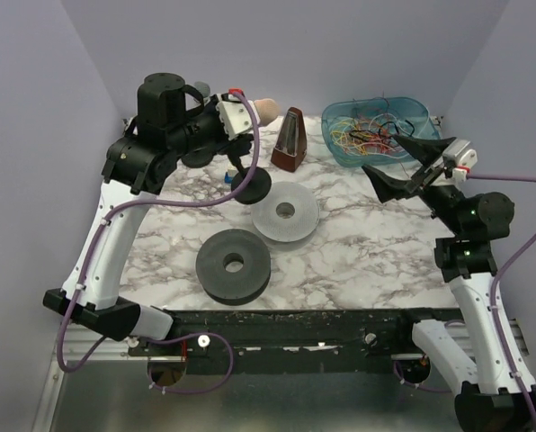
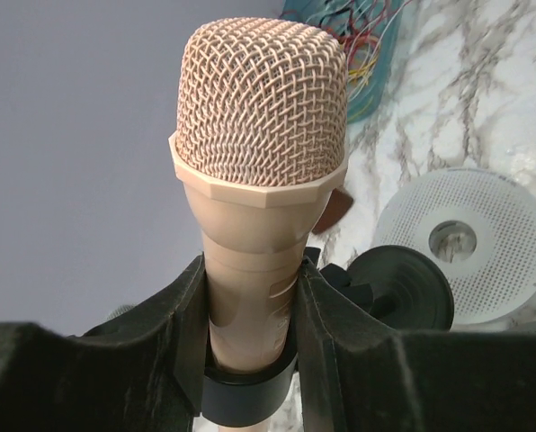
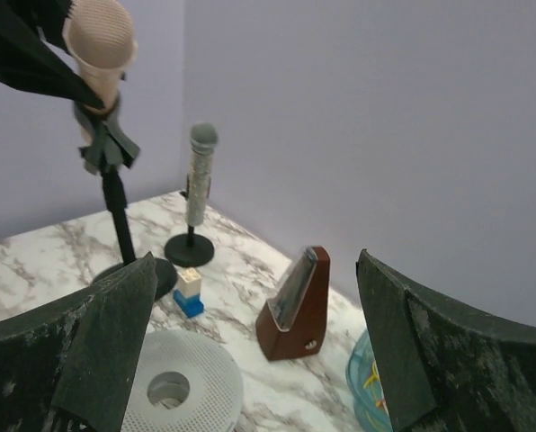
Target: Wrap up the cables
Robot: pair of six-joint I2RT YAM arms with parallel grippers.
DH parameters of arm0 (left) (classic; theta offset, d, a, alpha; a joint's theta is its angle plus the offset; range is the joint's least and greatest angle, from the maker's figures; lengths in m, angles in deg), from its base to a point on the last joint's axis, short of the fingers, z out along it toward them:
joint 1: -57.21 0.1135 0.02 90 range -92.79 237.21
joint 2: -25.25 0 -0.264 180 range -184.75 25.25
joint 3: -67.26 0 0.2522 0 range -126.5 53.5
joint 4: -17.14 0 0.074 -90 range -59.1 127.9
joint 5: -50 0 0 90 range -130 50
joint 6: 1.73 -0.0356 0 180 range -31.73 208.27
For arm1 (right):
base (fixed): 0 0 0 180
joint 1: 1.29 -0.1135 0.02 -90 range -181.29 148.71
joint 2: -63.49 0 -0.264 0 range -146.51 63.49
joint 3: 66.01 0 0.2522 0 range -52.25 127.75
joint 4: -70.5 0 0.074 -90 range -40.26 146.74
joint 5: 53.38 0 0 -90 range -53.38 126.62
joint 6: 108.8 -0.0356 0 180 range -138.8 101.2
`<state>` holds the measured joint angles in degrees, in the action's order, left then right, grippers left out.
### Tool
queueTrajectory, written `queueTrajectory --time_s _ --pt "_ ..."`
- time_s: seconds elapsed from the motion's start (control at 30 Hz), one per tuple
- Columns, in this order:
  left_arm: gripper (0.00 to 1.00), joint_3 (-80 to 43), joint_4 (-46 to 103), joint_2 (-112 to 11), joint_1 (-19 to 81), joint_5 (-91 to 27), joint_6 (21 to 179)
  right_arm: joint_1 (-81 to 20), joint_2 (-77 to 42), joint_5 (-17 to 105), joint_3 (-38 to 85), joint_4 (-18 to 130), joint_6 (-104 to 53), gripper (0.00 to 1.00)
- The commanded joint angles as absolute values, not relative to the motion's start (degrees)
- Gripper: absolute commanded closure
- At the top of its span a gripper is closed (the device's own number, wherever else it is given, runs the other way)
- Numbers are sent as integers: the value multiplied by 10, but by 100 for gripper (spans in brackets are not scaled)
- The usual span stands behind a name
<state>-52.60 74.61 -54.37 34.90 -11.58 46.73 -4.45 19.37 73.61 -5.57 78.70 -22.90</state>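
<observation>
The cables (image 1: 369,131) lie as a multicoloured tangle in a blue tray (image 1: 337,112) at the back right; a corner of the cables (image 2: 361,40) also shows in the left wrist view. My right gripper (image 1: 410,160) hovers at the tray's near right rim, open, with nothing between its fingers (image 3: 113,346). My left gripper (image 1: 236,117) is at the back left, shut on the body of a beige microphone (image 2: 261,135). The microphone sits in the black clip (image 2: 245,389) of its stand.
A brown metronome (image 1: 290,139) stands beside the tray. The stand's black base (image 1: 253,187) hangs in the air; a white perforated disc (image 1: 286,214) and a dark disc (image 1: 234,264) lie mid-table. A silver microphone (image 3: 199,175) on a small stand and a blue-white block (image 3: 189,292) are at the back.
</observation>
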Motion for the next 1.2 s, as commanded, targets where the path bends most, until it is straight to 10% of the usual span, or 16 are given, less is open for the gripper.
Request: queueTrajectory --time_s 0.0,0.13,0.5,1.17 --pt "100 -602 762 -567 288 -119 488 -56 188 833 10 725 -280 0" --pt "100 -644 763 -607 223 -146 489 -55 188 819 64 668 -309 0" --pt "100 -782 725 -766 53 -205 453 -17 176 274 250 306 -281 0" --pt "100 -979 595 -1088 -91 -251 325 2 220 117 359 251 -112 0"
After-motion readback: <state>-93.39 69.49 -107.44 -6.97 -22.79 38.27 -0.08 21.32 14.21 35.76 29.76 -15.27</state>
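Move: The left hand already holds the tan microphone on its stand, high up; the open marble at the table's right, where the stand is being taken, lies about 36 cm to its right, 8 cm back and 43 cm below. The white perforated disc is 2 cm ahead, 8 cm right, 41 cm down; the blue basket of cables is 29 cm ahead, 36 cm right, 38 cm down. From the empty right hand that open spot is 2 cm back, 11 cm right, 41 cm below. Keeping its pinch on the microphone just below the head, the left hand rises slightly, then sweeps the stand some 38 cm to the right over the white disc, drawing back a little and sinking about 14 cm net towards the open marble, while turning some 35 degrees clockwise. The right hand clears out of its way with fingers wide open: first briefly left and back, then right and up, ending about 20 cm to the right, higher and farther back, swung round some 60 degrees clockwise. ##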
